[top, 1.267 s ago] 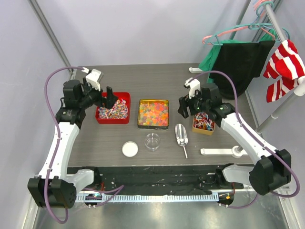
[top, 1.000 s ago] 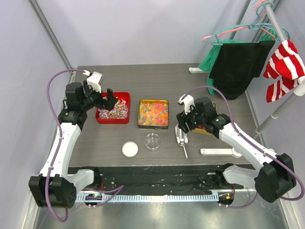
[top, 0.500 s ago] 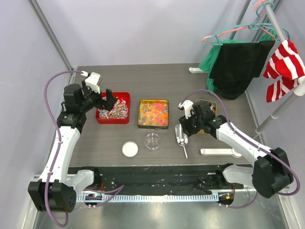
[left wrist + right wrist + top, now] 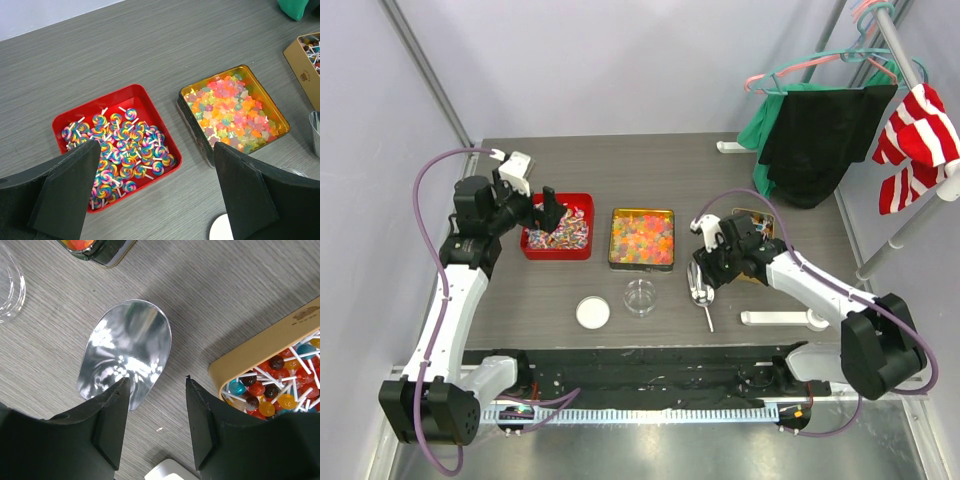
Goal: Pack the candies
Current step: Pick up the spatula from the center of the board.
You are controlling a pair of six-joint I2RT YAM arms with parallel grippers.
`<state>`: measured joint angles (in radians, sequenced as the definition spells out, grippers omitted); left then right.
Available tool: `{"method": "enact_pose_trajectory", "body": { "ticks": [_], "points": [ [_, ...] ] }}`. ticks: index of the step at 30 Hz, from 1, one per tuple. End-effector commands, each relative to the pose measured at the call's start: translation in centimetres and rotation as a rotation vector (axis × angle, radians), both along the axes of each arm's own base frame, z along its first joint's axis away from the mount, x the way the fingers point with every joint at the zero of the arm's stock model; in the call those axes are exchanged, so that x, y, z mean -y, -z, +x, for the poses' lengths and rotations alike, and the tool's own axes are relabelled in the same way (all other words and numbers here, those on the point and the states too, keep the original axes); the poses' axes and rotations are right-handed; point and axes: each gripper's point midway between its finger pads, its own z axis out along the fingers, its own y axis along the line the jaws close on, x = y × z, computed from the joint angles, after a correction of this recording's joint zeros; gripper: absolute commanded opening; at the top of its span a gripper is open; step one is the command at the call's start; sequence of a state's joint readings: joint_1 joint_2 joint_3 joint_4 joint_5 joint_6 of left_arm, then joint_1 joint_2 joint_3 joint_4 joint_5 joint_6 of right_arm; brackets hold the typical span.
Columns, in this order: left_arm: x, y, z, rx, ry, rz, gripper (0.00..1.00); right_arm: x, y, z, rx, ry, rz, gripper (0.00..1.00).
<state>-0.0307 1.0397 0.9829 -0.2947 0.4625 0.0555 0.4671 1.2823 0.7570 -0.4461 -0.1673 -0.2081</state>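
Observation:
The candies lie in three containers. Swirl lollipops fill a red tray, star gummies a gold tin, and round lollipops a tan box. My left gripper hangs wide open over the red tray, holding nothing. My right gripper is open low over the table beside a metal scoop. Its left finger covers the scoop's rear edge, and part of the scoop and bare table show between the fingers. The scoop's handle is hidden in the right wrist view.
A clear round dish and a white lid sit in front of the gold tin. A white bar-shaped object lies near the right arm. Clothes on hangers stand at the back right.
My right arm swung toward the table's front and down from over the tan box to the scoop, and its jaws narrowed. The left arm stayed nearly still.

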Motion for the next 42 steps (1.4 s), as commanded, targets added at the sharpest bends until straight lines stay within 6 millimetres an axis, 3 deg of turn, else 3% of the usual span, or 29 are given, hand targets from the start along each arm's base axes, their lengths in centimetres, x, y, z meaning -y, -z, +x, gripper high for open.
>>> {"method": "enact_pose_trajectory", "body": {
  "ticks": [1, 6, 12, 14, 16, 20, 23, 27, 33, 36, 37, 42],
  "points": [
    [0.4, -1.7, 0.0, 0.064, 0.017, -0.021, 1.00, -0.2, 0.2, 0.6, 0.011, -0.017, -0.001, 0.53],
    [0.5, -1.9, 0.0, 0.067, 0.022, -0.025, 1.00, -0.3, 1.1, 0.4, -0.018, -0.029, -0.009, 0.52],
    [0.5, -1.6, 0.1, 0.059, 0.022, -0.025, 1.00, -0.5, 1.9, 0.3, -0.050, -0.039, -0.012, 0.44],
    [0.6, -1.5, 0.2, 0.057, 0.024, -0.030, 1.00, -0.8, 1.9, 0.1, -0.056, -0.052, 0.000, 0.38],
    [0.7, -1.3, 0.3, 0.052, 0.029, -0.034, 1.00, -1.0, 1.7, 0.1, -0.059, -0.056, 0.008, 0.23],
    [1.3, -1.2, 0.3, 0.043, 0.058, -0.056, 1.00, -1.4, 1.1, 0.0, -0.057, -0.061, 0.025, 0.04],
    [2.2, -1.0, 0.3, 0.026, 0.100, -0.078, 1.00, -1.8, 0.4, 0.0, -0.050, -0.070, 0.036, 0.01],
    [5.0, -1.7, -0.2, 0.002, 0.213, -0.128, 1.00, -2.6, -1.5, 0.6, 0.034, -0.104, 0.011, 0.01],
    [9.1, -3.2, -1.2, -0.011, 0.372, -0.156, 1.00, -3.6, -6.1, 2.9, 0.233, -0.132, -0.054, 0.01],
    [11.3, -2.5, -1.8, -0.084, 0.452, -0.187, 0.97, -4.0, -8.9, 4.6, 0.346, -0.127, -0.123, 0.01],
    [12.0, -2.3, -2.2, -0.106, 0.489, -0.198, 0.96, -5.0, -10.2, 4.9, 0.388, -0.148, -0.126, 0.01],
    [14.8, -0.3, -2.7, -0.228, 0.577, -0.200, 0.96, -6.1, -13.0, 6.0, 0.508, -0.183, -0.232, 0.01]
  ]
}}
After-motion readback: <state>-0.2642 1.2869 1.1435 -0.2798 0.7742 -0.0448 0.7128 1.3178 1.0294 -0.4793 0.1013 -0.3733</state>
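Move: The spatula lies bowl outward under the half-open right fingers, its middle about 2 cm back, 2 cm left and 4 cm below; the bowl's right rim is almost beneath the gap. From this hand the jelly candy tin is some 9 cm ahead and 14 left, the lollipop carton 8 ahead and 9 right, the glass bowl 4 back and 15 left. From the left hand the spatula is about 10 cm back, 29 right and 24 below. The right hand sinks about 2.5 cm onto the spatula, shuts its half-open fingers on the right rim of the bowl towards the handle, then lifts it some 11 cm while carrying it left and forward towards the jelly candy tin, the fingers tipping up and outward about 20 degrees. Late in this the empty left hand, still wide open, swings about 12 cm to its right towards the middle of the table, turning clockwise. ##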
